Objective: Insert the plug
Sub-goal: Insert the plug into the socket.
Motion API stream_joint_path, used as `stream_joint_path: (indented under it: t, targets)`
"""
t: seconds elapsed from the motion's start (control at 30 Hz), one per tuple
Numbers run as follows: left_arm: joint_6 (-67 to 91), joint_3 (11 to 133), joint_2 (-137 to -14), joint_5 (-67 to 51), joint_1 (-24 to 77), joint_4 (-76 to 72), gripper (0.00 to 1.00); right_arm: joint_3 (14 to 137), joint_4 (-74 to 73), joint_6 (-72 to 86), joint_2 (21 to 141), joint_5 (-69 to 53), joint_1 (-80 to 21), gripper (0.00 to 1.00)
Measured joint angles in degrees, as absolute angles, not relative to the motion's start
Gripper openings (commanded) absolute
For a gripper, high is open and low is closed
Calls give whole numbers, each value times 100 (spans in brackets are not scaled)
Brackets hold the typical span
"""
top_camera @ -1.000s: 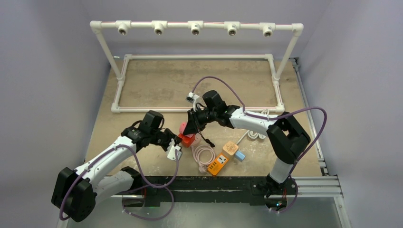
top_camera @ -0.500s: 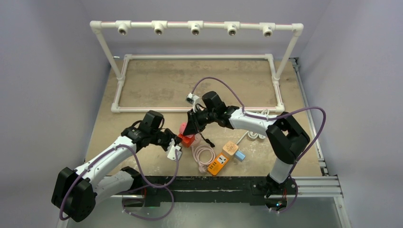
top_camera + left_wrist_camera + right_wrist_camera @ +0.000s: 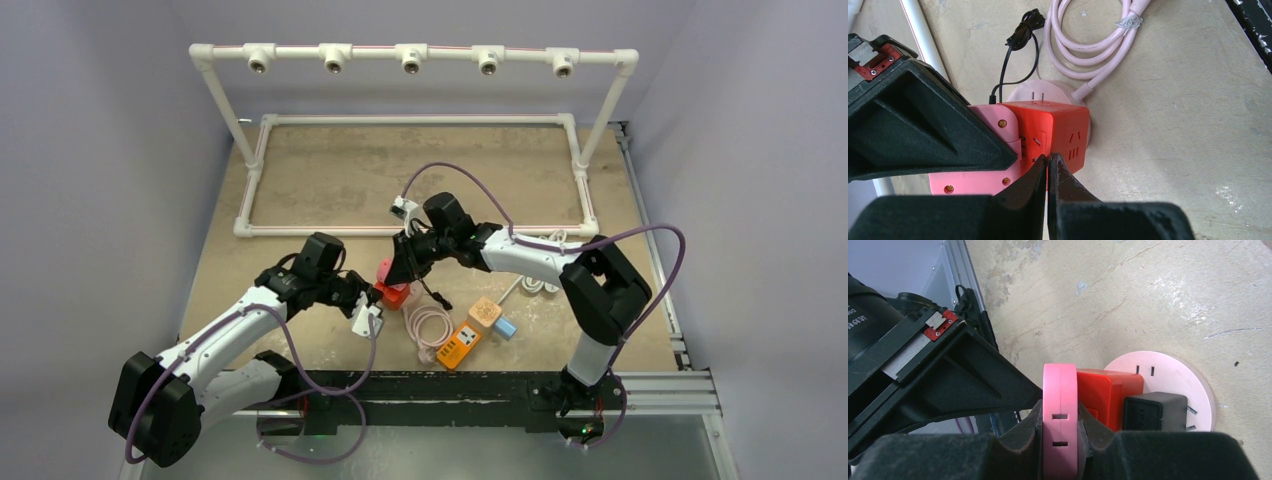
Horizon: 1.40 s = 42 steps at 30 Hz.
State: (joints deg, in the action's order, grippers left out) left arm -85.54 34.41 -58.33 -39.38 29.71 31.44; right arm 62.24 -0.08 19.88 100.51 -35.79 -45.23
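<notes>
A red cube plug adapter [image 3: 396, 295] [image 3: 1058, 135] [image 3: 1108, 392] stands on a pale pink round socket base [image 3: 1048, 92] [image 3: 1173, 372]; its prongs are hidden. My right gripper [image 3: 402, 268] [image 3: 1060, 427] is shut on an upright pink disc [image 3: 1060, 405] [image 3: 973, 180], held edge-on against the cube's side. My left gripper [image 3: 373, 293] [image 3: 1048, 162] is shut with nothing between its fingers, its tips touching the cube's near edge. A black plug [image 3: 1154, 412] with a thin black cord [image 3: 1020, 40] sits in the round base beside the cube.
A coiled pink cable [image 3: 428, 325] [image 3: 1088, 45] lies right of the cube. An orange power strip [image 3: 458, 346], a tan cube [image 3: 485, 312] and a blue cube [image 3: 506, 327] sit near the front edge. A white PVC frame [image 3: 415, 119] stands behind.
The right arm has hardly moved with the pink disc. The left arm has not moved.
</notes>
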Motion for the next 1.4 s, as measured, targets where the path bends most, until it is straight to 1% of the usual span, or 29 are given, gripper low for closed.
stream_joint_path:
  t: [0.23, 0.3, 0.43, 0.5, 0.53, 0.63, 0.83, 0.93, 1.0, 1.4]
  targets:
    - [-8499, 3483, -5848, -3933, 2971, 3223, 0, 6414, -346, 1883, 10047, -3218, -4659, 1]
    - [-8497, 3494, -5850, -3924, 2971, 3245, 0, 6451, -408, 1857, 10033, -3111, -4694, 20]
    - [-8499, 3496, -5850, -3920, 2971, 3247, 0, 6528, -574, 1817, 9974, -2893, -4762, 40]
    - [-8497, 3516, -5848, -3913, 2971, 3260, 0, 6598, -676, 1796, 9955, -2825, -4779, 48]
    - [-8497, 3516, -5850, -3903, 2971, 3288, 0, 6657, -742, 1776, 9946, -2773, -4801, 50]
    - [-8482, 3516, -5852, -3870, 2971, 3446, 0, 6842, -1000, 1706, 9946, -2624, -4825, 52]
    - [-8458, 3516, -5850, -3868, 2971, 3577, 0, 6984, -1313, 1643, 9946, -2493, -4803, 51]
    - [-8458, 3516, -5850, -3863, 2971, 3581, 0, 7039, -1450, 1608, 9946, -2475, -4803, 57]
    - [-8455, 3516, -5850, -3857, 2971, 3592, 0, 7102, -1575, 1551, 9946, -2460, -4803, 59]
    - [-8455, 3518, -5850, -3854, 2971, 3750, 0, 7435, -2324, 1194, 9924, -1979, -4794, 61]
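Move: The right hand still holds the pink plug, with the red cube socket directly beneath: its middle lies about 5 cm below, 2 cm back and 1 cm right. Under the cube, the round pink base is some 9 cm below the hand, 1 cm back and 3 cm right. The cable coil is 8 cm right, 6 cm back and 10 cm below. From the shut left hand, the cube is about 4 cm right, 1 cm ahead and 3 cm below. Right hand opens around the pink plug, rises slightly, edges 2 cm right and forward; left hand backs off. ##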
